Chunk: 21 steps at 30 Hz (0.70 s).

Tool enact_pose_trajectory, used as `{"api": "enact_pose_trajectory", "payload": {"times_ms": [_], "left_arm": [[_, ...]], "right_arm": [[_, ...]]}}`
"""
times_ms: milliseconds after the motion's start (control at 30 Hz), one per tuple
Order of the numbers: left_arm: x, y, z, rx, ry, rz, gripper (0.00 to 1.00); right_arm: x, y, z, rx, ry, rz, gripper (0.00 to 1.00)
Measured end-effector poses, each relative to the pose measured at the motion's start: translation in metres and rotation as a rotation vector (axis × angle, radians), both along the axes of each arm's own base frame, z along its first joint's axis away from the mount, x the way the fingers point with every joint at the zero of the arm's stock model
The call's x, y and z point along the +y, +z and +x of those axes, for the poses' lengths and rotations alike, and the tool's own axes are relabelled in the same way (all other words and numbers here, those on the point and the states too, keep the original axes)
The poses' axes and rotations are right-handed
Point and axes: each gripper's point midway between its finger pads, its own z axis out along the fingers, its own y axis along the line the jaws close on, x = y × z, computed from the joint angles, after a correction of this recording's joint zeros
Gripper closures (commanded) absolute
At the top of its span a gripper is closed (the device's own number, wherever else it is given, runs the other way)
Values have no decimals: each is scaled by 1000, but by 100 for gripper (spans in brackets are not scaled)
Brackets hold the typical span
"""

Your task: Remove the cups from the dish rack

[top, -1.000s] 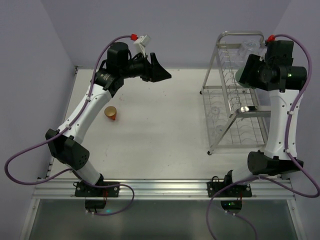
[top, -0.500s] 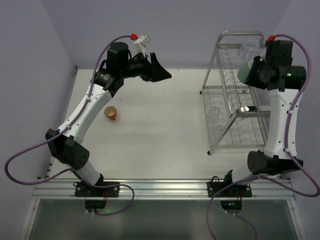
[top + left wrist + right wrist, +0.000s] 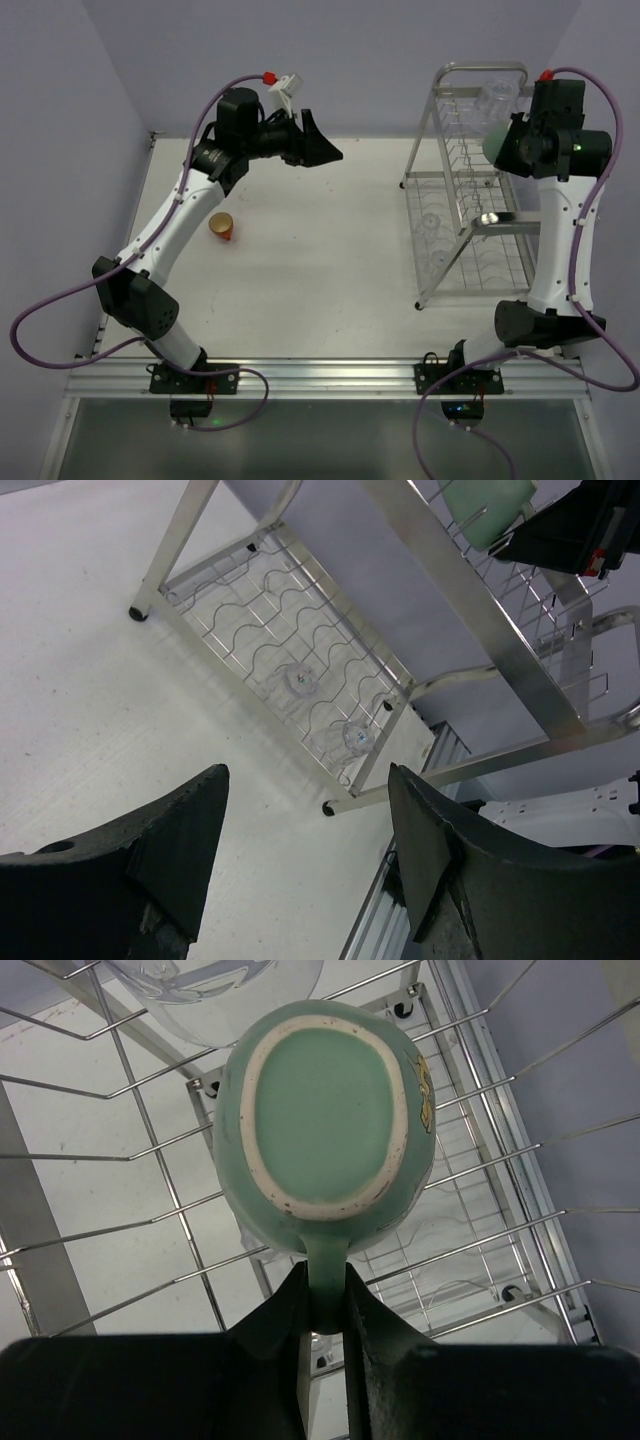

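My right gripper [image 3: 325, 1290] is shut on the handle of the mint-green mug [image 3: 325, 1110], whose base faces the camera inside the upper tier of the dish rack [image 3: 25, 1220]. From above, the mug [image 3: 494, 146] shows beside the right gripper [image 3: 505, 150], high in the silver wire rack [image 3: 482, 66]. A clear glass tumbler [image 3: 215, 990] sits just beyond the mug on the top tier [image 3: 497, 97]. The orange-red mug [image 3: 222, 227] lies on the table at the left. My left gripper [image 3: 325, 150] hangs open and empty above the table's far middle; its wrist view faces the rack [image 3: 470, 610].
An aluminium rail [image 3: 320, 378] runs along the near table edge. Purple walls close the back and sides. The rack's lower wire shelf [image 3: 250, 630] carries two small clear round pieces [image 3: 303, 680]. A small shiny glint shows on the rack's metal frame.
The right gripper has closed onto the green mug's handle, and the mug now shows beside it in the top view. The left arm has stayed still.
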Motion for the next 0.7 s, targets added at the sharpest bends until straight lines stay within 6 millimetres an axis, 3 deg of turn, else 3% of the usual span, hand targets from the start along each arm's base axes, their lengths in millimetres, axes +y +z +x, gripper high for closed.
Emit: {"api": "enact_pose_trajectory", "payload": {"times_ms": [300, 700], "left_arm": [[0, 1, -2, 20, 4, -13, 31], [-2, 25, -17, -4, -31, -100, 32]], "right_arm": [[6, 10, -3, -51, -29, 59, 100], [22, 81, -41, -363, -35, 160, 100]]}}
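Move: In the upper tier of the dish rack, the green cup is already pinched by its handle, its middle about 4 cm ahead of the right hand, 1 cm left and 3 cm below. A clear glass stands some 9 cm beyond the cup and 2 cm farther left; the rack's left rail runs about 11 cm left of the right hand, level fore and aft and somewhat lower. From the open left gripper the cup is roughly 31 cm to the right, 3 cm ahead and slightly below. Lifting the green cup out of the upper tier, the right hand starts slowly, then rises faster to about 8 cm, drawing back some 4 cm and drifting 2 cm left. Its fingers keep their pinch on the handle as the wrist tips them upward by about 20 degrees. The left hand, still open and empty, rises a little and eases back. ##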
